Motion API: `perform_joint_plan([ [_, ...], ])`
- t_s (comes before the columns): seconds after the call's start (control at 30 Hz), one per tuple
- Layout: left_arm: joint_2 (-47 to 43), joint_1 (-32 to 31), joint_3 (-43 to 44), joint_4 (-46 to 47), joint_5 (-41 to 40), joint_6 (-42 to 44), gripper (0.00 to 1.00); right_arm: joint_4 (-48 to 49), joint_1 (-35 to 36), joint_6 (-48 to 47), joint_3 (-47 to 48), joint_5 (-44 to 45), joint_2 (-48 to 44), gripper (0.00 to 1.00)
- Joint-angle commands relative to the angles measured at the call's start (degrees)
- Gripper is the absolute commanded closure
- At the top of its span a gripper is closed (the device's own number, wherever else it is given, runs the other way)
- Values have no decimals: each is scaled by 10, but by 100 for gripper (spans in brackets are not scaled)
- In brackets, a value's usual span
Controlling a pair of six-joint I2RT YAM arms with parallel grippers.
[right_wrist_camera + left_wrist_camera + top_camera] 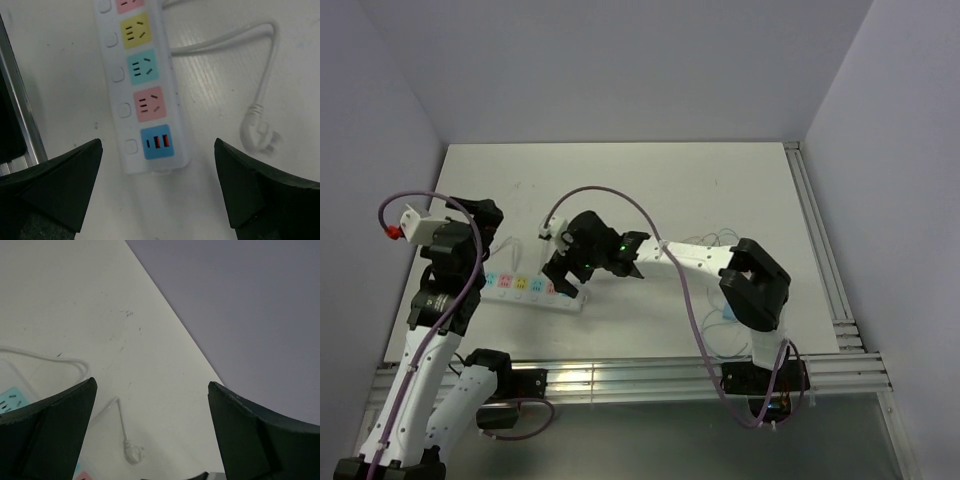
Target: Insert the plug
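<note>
A white power strip (145,85) with yellow, teal and pink sockets and a blue USB panel lies flat on the table; in the top view, the power strip (525,290) sits left of centre. The white plug (257,135) lies loose on the table beside the strip's USB end, its cord (225,42) curling back. My right gripper (159,175) hangs open over that end, holding nothing. My left gripper (152,405) is open and empty too, above the table, with the plug (134,454) below and between its fingers. In the top view the right gripper (562,272) hides the plug.
Aluminium rails run along the table's near edge (620,380) and right edge (820,250). Grey walls close in the back and sides. A tangle of thin wires (720,310) lies by the right arm's base. Purple cables loop over both arms.
</note>
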Motion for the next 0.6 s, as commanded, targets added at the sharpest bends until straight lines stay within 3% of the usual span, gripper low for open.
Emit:
perform_joint_plan([
  [0.0, -5, 2, 55, -122, -12, -47, 1, -56, 21, -50, 71, 26, 43, 0],
  [0.13, 27, 2, 106, -201, -39, -80, 1, -99, 29, -61, 121, 4, 90, 0],
  [0.57, 29, 2, 113, -245, -78, -139, 0, -176, 62, -98, 216, 50, 186, 2],
])
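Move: The USB end of the white power strip lies about 10 cm below my right hand and roughly 2 cm to its left, level with it fore and aft. The last pink socket is about 4 cm farther left along the strip, and the strip's own white plug lies some 10 cm ahead of my right hand, 1 cm to its right. From my left hand, that USB end is about 14 cm right, 4 cm back and 25 cm down. I bring my open right hand down onto the strip's USB end: a short slide of about 3.5 cm left, then mainly a sink of some 7 cm, drifting back slightly while the fingers tip about 15 degrees steeper towards the table. My left hand, open and empty, eases back about 3 cm and a little left, sinking slightly, tipping down and turning counter-clockwise some 10 degrees each. ##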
